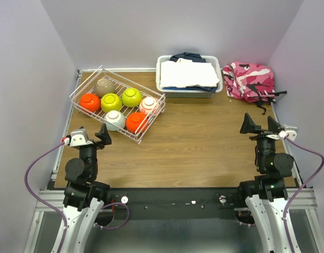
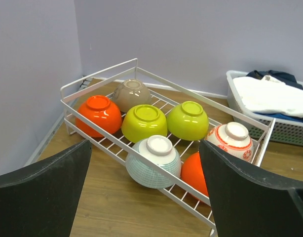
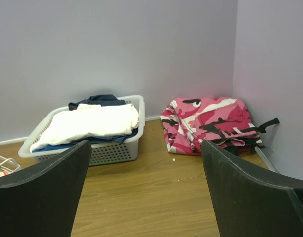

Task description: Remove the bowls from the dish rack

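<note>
The white wire dish rack [image 1: 133, 80] sits at the table's back left and holds several bowls, all upside down. They include a taupe bowl [image 1: 104, 86], an orange bowl [image 1: 89, 102], two lime-yellow bowls [image 1: 111, 101] [image 1: 131, 97], a white-pink bowl [image 1: 150, 106], a pale grey bowl [image 1: 114, 119] and a second orange bowl [image 1: 136, 122]. My left gripper [image 1: 93, 133] is open just in front of the rack's near side, and in the left wrist view the pale grey bowl [image 2: 153, 160] lies straight ahead behind the wire. My right gripper [image 1: 261, 125] is open and empty at the right.
A white plastic bin [image 1: 160, 74] of folded cloth stands at the back centre. A pink camouflage bag [image 1: 249, 80] lies in the back right corner. Purple walls close the table at the back and on both sides.
</note>
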### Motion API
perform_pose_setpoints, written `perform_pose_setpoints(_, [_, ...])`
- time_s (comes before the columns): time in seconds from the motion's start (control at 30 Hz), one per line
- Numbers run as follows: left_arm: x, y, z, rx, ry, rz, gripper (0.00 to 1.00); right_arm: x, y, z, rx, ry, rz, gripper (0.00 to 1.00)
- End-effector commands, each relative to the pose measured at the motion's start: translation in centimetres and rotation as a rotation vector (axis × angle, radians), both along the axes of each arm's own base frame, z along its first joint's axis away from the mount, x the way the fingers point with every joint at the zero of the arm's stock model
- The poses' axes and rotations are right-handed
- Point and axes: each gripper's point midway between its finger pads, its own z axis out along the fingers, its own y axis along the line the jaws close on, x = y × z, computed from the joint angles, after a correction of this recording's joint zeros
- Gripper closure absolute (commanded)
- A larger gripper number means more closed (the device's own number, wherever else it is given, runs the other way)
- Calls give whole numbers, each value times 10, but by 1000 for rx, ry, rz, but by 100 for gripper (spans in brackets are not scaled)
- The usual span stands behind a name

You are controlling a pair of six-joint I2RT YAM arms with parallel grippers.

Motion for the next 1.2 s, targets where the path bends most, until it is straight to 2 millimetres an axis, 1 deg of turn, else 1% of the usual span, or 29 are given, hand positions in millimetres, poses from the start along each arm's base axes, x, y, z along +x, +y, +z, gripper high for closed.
perform_pose_setpoints(0.0, [6,-2,-1,0,44,-5,1,-4,2,5,-20,-11,14,0])
perform_pose_setpoints(0.07, [9,-4,-1,-11,65,-10,1,-4,0,3,-19,-6,3,0])
perform_pose_setpoints(0.13, [15,-7,-7,-16,112,-13,1,-4,0,3,-12,-7,3,0])
perform_pose_setpoints(0.17, [16,-7,-3,-19,119,-14,1,-4,2,3,-14,-7,11,0])
perform_pose_setpoints(0.2, [23,-9,-10,-8,162,-13,1,-4,3,2,-17,-5,16,0])
perform_pose_setpoints(0.23, [26,-9,-11,-5,182,-11,1,-4,4,2,-20,-4,21,0])
perform_pose_setpoints(0.27, [27,-9,-6,-6,193,-6,1,-4,5,2,-20,-4,28,0])
perform_pose_setpoints(0.3, [35,-11,-14,7,245,-3,1,-3,6,1,-22,-1,30,0])
perform_pose_setpoints(0.33, [39,-11,-15,11,267,2,1,-3,8,-1,-24,2,38,0])
perform_pose_setpoints(0.37, [41,-10,-8,20,281,9,1,-2,9,-2,-27,8,45,0])
perform_pose_setpoints(0.4, [51,-12,-18,43,345,12,1,-3,10,-2,-27,7,48,0])
perform_pose_setpoints(0.43, [54,-12,-18,56,371,16,1,-3,11,-3,-29,11,53,0])
perform_pose_setpoints(0.47, [57,-12,-10,67,391,20,1,-2,13,-3,-31,13,61,0])
perform_pose_setpoints(0.5, [66,-14,-21,96,460,22,1,-2,13,-3,-31,14,62,0])
perform_pose_setpoints(0.53, [70,-15,-22,110,492,22,1,-2,14,-3,-31,14,65,0])
perform_pose_setpoints(0.57, [72,-16,-12,123,514,14,1,-2,15,-4,-31,17,69,0])
perform_pose_setpoints(0.6, [80,-18,-22,150,583,12,1,-2,15,-5,-33,17,70,0])
perform_pose_setpoints(0.63, [83,-19,-23,160,613,12,1,-2,16,-5,-33,19,73,0])
perform_pose_setpoints(0.67, [83,-20,-14,172,639,6,1,-2,15,-5,-31,19,69,0])
perform_pose_setpoints(0.7, [91,-21,-26,194,701,4,1,-2,16,-5,-31,19,70,0])
perform_pose_setpoints(0.77, [93,-23,-23,211,756,-3,1,-2,16,-6,-28,19,69,0])
perform_pose_setpoints(0.8, [99,-26,-33,223,803,-9,1,-2,16,-5,-27,16,69,0])
perform_pose_setpoints(0.87, [102,-32,-34,230,843,-31,1,-2,17,-7,-27,21,73,0])
perform_pose_setpoints(0.9, [105,-35,-43,243,880,-39,1,-2,17,-7,-25,19,73,0])
perform_pose_setpoints(0.97, [107,-38,-48,261,921,-42,1,-3,17,-7,-26,18,76,0])
perform_pose_setpoints(1.0, [110,-44,-58,284,961,-53,1,-3,17,-7,-24,16,76,0])
perform_pose_setpoints(1.07, [112,-48,-62,311,994,-51,1,-3,19,-7,-25,15,80,0])
perform_pose_setpoints(1.1, [111,-50,-73,353,1040,-47,1,-3,18,-7,-23,15,79,0])
perform_pose_setpoints(1.17, [112,-50,-77,397,1070,-24,1,-3,19,-8,-24,15,80,0])
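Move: The front orange bowl lies about 18 cm ahead of the left hand, 13 cm to its right and roughly 19 cm below. The teal bowl stands some 12 cm to the left of it and 1 cm farther out; the white-and-red bowl 7 cm to the right of it and 10 cm farther out, and the right-hand lime bowl 16 cm beyond it and 2 cm to its left. From the right hand the orange bowl is around 55 cm left, 15 cm ahead, 23 cm below. The empty left hand swings out about 12 cm forward to the near row of the dish rack, its wrist tipping some 55 degrees so that the fingers, level at first, come to point steeply down at the bowls, the hand's left side rising a little. It then stops reaching and begins to sink and drift right towards the front orange bowl, about 6 cm lower and 5 cm farther right in all, fingers staying wide open and touching nothing yet. ##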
